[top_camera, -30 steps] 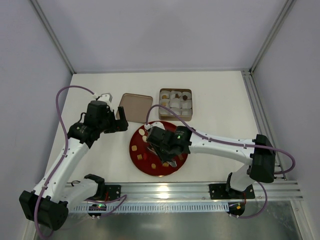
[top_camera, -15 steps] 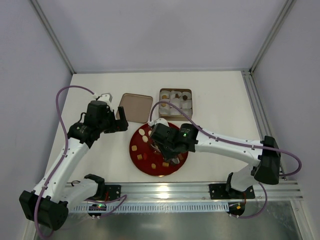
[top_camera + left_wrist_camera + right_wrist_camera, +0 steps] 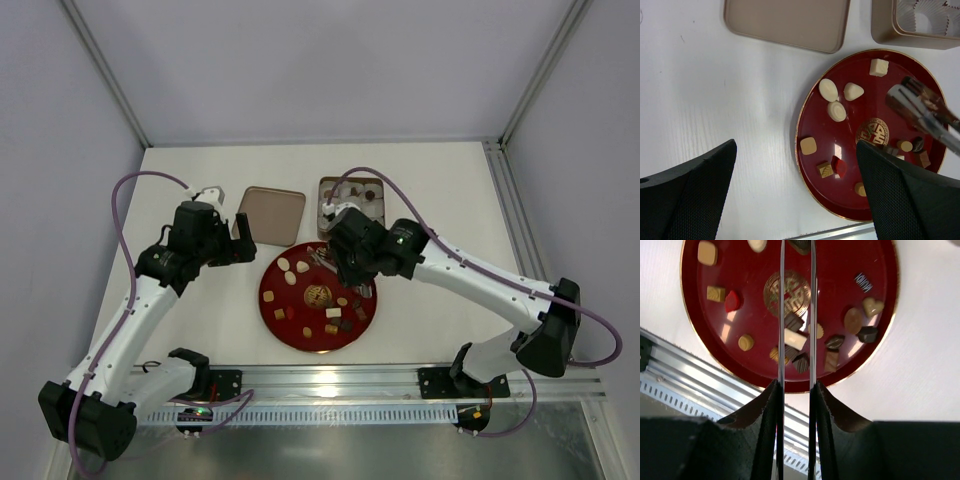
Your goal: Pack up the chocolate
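Several chocolates (image 3: 290,272) lie on a round red plate (image 3: 272,290), also in the left wrist view (image 3: 836,111) and the right wrist view (image 3: 795,338). My right gripper (image 3: 796,385) is shut on metal tongs (image 3: 781,315). The tongs hold a dark chocolate (image 3: 800,245) at their tips, above the plate's far edge. The tongs also show in the left wrist view (image 3: 920,107). My left gripper (image 3: 796,145) is open and empty, held above the table at the plate's left side (image 3: 240,240). The gold-brown tin (image 3: 322,195) with white paper cups stands behind the plate, partly hidden by my right arm.
The tin's lid (image 3: 271,214) lies upside down left of the tin, also in the left wrist view (image 3: 787,22). An aluminium rail (image 3: 330,380) runs along the near table edge, just past the plate. A metal frame rail (image 3: 510,200) borders the right side.
My right arm has swung away from the plate's near part toward the tin, carrying the tongs up and back. More chocolates on the plate are uncovered. The left arm has not moved.
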`<state>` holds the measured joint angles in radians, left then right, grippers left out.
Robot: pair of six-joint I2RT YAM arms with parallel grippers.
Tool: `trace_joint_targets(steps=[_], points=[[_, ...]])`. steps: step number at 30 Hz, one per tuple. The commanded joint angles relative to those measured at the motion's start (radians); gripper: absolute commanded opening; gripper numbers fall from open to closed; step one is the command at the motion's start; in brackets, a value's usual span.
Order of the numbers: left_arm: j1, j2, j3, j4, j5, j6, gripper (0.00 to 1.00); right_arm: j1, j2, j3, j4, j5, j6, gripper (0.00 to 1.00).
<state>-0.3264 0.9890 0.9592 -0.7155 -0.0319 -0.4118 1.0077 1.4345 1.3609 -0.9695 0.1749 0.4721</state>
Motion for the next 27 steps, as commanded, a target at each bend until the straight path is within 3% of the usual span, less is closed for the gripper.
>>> trace_joint_targets(steps=[1, 13, 18, 27], points=[[-0.002, -0.009, 0.007, 0.007, 0.007, -0.004, 1.0, -0.075, -0.055, 0.076, 0.031, -0.009, -0.068, 0.33], [-0.002, -0.009, 0.007, 0.008, 0.004, -0.001, 1.0, -0.403, 0.081, 0.187, 0.14, -0.067, -0.158, 0.33], [-0.003, -0.009, 0.006, 0.008, 0.003, 0.001, 0.99, -0.449, 0.187, 0.251, 0.15, -0.081, -0.178, 0.33], [-0.002, -0.004, 0.007, 0.004, -0.002, 0.002, 1.0, -0.482, 0.268, 0.219, 0.193, -0.075, -0.17, 0.33]])
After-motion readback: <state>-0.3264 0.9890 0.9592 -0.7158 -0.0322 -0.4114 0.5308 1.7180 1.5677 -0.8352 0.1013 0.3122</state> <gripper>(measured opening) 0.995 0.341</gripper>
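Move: The middle cup of the chocolate box, where the dark chocolate in the tweezers is to go, lies about 27 cm ahead of the right hand, 1 cm right and 16 cm below. The red plate's centre is some 4 cm ahead and 6 cm left; its white cube sits 16 cm ahead, 6 cm left. The empty brown tray lies 26 cm ahead, 18 cm left. From the left hand, that cup is about 22 cm ahead, 25 cm right. Keep the right gripper squeezed on the tweezers so their tips still pinch the dark chocolate, and carry it forward about 18 cm and 6 cm right, away from the plate to over the box's middle cup. Arc over: rise some 4 cm, then sink 5 to 6 cm at the end, turning the hand some 15 degrees clockwise. ##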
